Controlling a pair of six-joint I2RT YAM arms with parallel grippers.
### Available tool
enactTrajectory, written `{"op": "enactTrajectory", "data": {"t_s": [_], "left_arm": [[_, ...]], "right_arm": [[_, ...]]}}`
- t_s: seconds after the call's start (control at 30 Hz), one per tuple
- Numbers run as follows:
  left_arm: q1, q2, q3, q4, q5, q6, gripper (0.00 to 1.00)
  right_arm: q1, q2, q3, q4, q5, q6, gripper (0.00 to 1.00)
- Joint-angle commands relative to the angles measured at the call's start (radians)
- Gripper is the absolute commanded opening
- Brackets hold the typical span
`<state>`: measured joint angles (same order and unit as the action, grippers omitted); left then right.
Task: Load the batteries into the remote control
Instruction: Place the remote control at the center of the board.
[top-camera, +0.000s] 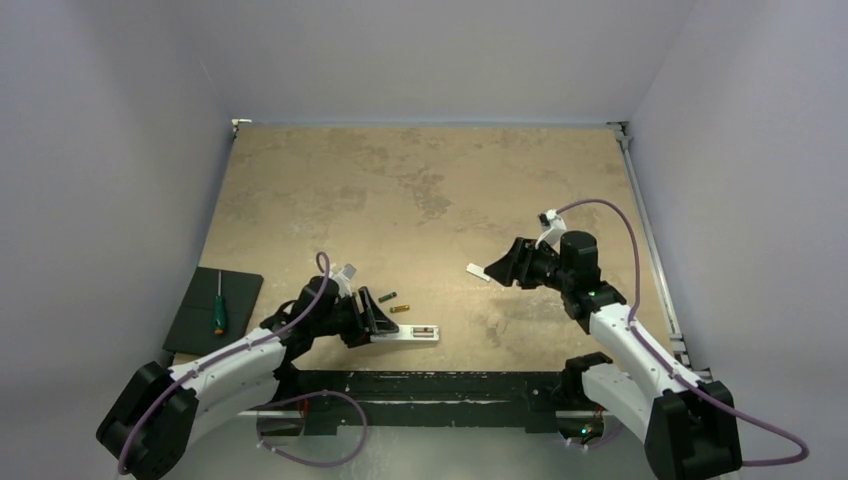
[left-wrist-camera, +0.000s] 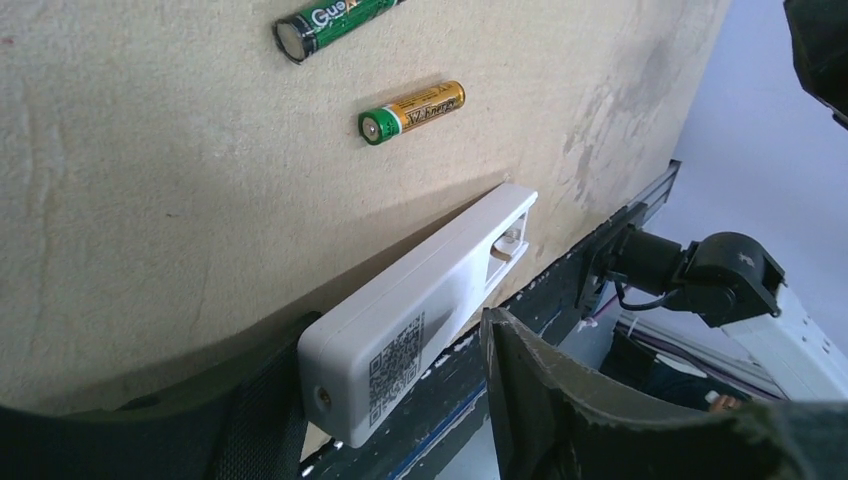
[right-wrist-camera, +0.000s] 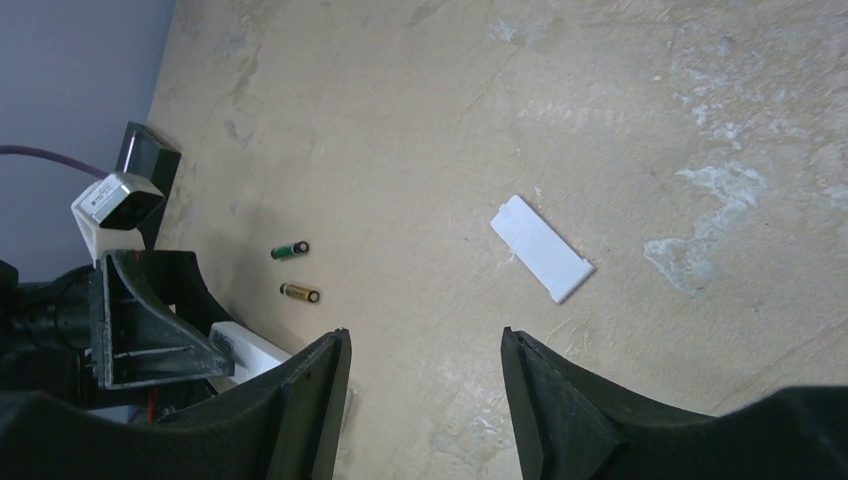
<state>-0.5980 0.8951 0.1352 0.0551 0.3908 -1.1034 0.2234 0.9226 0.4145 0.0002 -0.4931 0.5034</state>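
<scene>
The white remote control lies back-up near the table's front edge, its battery recess open and bare and a dark QR label by its near end. My left gripper is open and straddles that near end; one finger touches the remote and the other stands apart. The dark green battery and the gold battery lie loose just beyond the remote, also in the left wrist view. My right gripper is open and empty, above the table.
A white battery cover lies flat on the table by my right gripper, also in the right wrist view. A dark pad with a green-handled screwdriver sits at the front left. A black rail runs along the front edge.
</scene>
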Motion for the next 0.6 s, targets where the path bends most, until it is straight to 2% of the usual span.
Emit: {"op": "enactTrajectory", "data": {"t_s": [0.0, 0.17, 0.57], "left_arm": [[-0.003, 0.001, 0.077, -0.142, -0.059, 0.078, 0.59], [-0.003, 0.017, 0.134, -0.238, -0.098, 0.113, 0.6], [-0.003, -0.011, 0.236, -0.438, -0.2, 0.174, 0.6]], "right_arm": [[0.068, 0.004, 0.063, -0.024, 0.0, -0.03, 0.64], [0.194, 0.039, 0.119, -0.047, 0.093, -0.044, 0.64], [0.411, 0.18, 0.26, -0.104, 0.226, -0.13, 0.64]]}}
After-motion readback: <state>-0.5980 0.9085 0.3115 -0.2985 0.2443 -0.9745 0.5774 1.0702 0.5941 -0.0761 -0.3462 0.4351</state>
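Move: The released remote control's middle is about 6 cm to the left hand's right, level fore and aft and some 2 cm below; its near end is between the open fingers. From that hand the gold battery is about 6 cm ahead and 5 right, the green one 9 ahead and 2 right. From the right hand the remote is roughly 11 cm back, 21 left and 9 below, the gold battery 5 back and 22 left, the white cover 5 ahead and 3 left. Leftward and slightly forward, the left hand backs off the remote's near end by about 2.5 cm at nearly constant height, fingers staying open and tipping some 15 degrees steeper. Faster, the right hand sweeps about 8 cm left and a little back towards the remote and batteries, rising slightly and turning counter-clockwise, still open and empty, leaving the cover behind to its right. ##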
